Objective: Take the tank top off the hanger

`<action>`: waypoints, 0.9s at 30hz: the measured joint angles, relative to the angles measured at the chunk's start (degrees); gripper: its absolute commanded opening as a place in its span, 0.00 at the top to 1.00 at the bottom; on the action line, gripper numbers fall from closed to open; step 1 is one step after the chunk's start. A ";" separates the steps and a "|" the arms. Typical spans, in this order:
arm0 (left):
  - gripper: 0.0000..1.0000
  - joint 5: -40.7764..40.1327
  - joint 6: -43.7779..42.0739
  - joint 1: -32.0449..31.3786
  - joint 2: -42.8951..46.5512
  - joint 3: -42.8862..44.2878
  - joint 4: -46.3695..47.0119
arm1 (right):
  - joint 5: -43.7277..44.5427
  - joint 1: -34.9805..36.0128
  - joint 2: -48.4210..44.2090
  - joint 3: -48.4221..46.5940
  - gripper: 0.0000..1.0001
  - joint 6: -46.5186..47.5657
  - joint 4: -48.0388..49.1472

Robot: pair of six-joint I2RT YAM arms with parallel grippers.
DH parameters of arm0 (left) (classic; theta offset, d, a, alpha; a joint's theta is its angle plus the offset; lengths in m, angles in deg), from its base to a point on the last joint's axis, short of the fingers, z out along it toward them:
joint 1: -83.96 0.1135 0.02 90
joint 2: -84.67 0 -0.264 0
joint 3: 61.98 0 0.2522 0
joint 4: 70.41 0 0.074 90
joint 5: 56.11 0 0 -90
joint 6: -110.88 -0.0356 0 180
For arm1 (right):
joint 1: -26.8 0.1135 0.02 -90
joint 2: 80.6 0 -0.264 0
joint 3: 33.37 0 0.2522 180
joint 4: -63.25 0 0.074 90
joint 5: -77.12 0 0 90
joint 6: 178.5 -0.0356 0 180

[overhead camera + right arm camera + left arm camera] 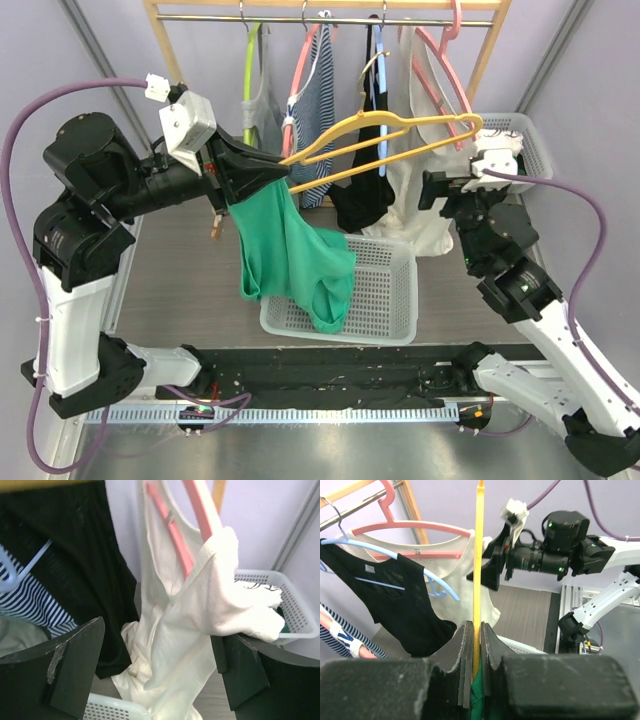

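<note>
The green tank top (290,250) droops from the left end of a yellow hanger (400,130) and trails into a white basket (385,285). My left gripper (275,170) is shut on that end of the hanger. In the left wrist view the yellow bar (478,555) runs up from between the pads (465,645), with green cloth (479,690) pinched below it. My right gripper (432,190) stands open by the hanger's right end, apart from it. In the right wrist view nothing is gripped between its fingers (75,665), and a white top (200,610) hangs just beyond them.
A wooden rack (330,15) at the back carries striped, black and white tops on pink and blue hangers (195,520). A second white basket (525,135) sits at the back right, behind the right arm.
</note>
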 measured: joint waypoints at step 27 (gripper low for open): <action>1.00 0.09 -0.20 1.81 -3.17 -1.53 0.37 | -65.33 -6.78 3.17 -29.09 0.09 1.75 -32.06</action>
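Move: The green tank top hangs from the left fingers, its middle about 20 cm below that hand and 3 cm to its right, level with it fore and aft. From the right hand, that middle lies roughly 27 cm left, 14 cm back and 3 cm lower. The yellow hanger's middle is about 15 cm left of the right hand, 9 cm back and 18 cm higher. The white top is about 8 cm ahead and 2 cm left, the black top some 12 cm ahead and 15 cm left, both slightly lower. The right hand comes free of the white top and, after a brief dip to its right, swings back about 14 cm and left some 10 cm, rising 7 cm, towards the tank top. It turns nearly 60 degrees counter-clockwise, fingers still wide open. The left fingers keep pinching the hanger's end and the tank top while easing about 3 cm forward and 2 cm down. ##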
